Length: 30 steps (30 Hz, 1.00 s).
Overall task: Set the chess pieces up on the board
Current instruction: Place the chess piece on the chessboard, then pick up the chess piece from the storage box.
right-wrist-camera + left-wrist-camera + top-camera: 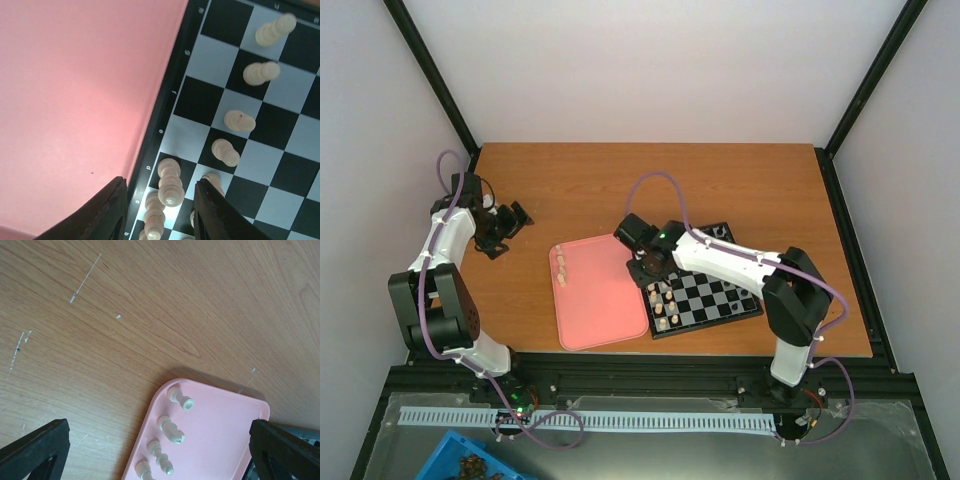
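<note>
The board (712,297) lies right of centre, with several cream chess pieces (663,305) standing along its left side. My right gripper (647,264) hovers over the board's left edge. In the right wrist view its fingers (111,210) stand open on either side of a tall cream piece (170,181) that is upright on a black square, with a gap at each side. A diagonal row of cream pawns (239,121) stands beyond it. More cream pieces (171,429) stand upright in the tray's corner. My left gripper (506,228) hangs open and empty over bare wood.
The pink tray (602,300) lies against the board's left rim (161,112). Dark pieces (719,231) stand at the board's far side. A blue bin (470,462) sits below the table's near edge. Black frame posts run along both sides.
</note>
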{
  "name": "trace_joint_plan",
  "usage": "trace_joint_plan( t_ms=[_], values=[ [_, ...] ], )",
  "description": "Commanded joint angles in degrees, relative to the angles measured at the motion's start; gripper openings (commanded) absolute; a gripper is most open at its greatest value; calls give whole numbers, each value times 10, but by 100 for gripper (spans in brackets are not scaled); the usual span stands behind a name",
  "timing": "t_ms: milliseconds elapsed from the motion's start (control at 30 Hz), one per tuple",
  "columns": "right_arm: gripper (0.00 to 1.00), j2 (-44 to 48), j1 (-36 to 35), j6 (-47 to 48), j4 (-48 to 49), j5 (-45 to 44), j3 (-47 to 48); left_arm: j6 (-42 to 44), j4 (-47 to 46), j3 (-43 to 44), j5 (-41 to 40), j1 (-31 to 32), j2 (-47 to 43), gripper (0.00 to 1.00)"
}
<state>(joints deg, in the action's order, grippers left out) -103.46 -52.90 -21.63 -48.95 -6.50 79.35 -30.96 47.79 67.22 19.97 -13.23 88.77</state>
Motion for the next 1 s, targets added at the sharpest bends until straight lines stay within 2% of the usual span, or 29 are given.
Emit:
trace_joint_plan(
  t_ms=[0, 67, 167, 233, 600, 867, 967],
  values=[
    [40, 17, -2, 10, -10, 12, 39, 11, -9, 6, 6, -2, 4, 100],
    [46, 4, -8, 12, -15, 20, 66, 10, -8, 7, 6, -2, 5, 100],
    [62, -28, -23, 15, -18, 24, 127, 10, -8, 9, 7, -2, 7, 100],
    [66, -59, -36, 18, -22, 27, 172, 10, -7, 9, 6, -3, 5, 100],
    [70, -264, -98, 32, -72, 54, 437, 11, -6, 0, 0, -2, -1, 100],
    [72, -341, -102, 33, -68, 88, 515, 10, -7, -2, 1, -3, -5, 100],
    [68, -362, -103, 33, -69, 93, 529, 10, -8, -3, 2, -2, -6, 100]
  ],
)
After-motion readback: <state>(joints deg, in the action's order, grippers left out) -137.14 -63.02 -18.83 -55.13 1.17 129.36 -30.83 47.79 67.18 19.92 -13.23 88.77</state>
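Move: The nearest chess piece left in the pink tray, standing by its left edge, lies some 23 cm to the right hand's left, 2 cm ahead and 6 cm lower. The next tray piece is about 3 cm beyond that one, and the farthest about 10 cm beyond it. The piece already set on the board stands almost straight under the hand, 1 cm to its right. From the idle left hand the nearest tray piece is roughly 7 cm back, 9 cm to the right and 10 cm below. Leftward in one quick arc, the right hand leaves the placed piece and swings about 20 cm across the pink tray, climbing some 7 cm at first and then sinking nearly as much towards the pieces along the tray's left edge. On the way the fingers open from about a third to over two thirds, and the wrist turns some 15 degrees counter-clockwise while its left side tips up. It slows above the tray, touching nothing there. ##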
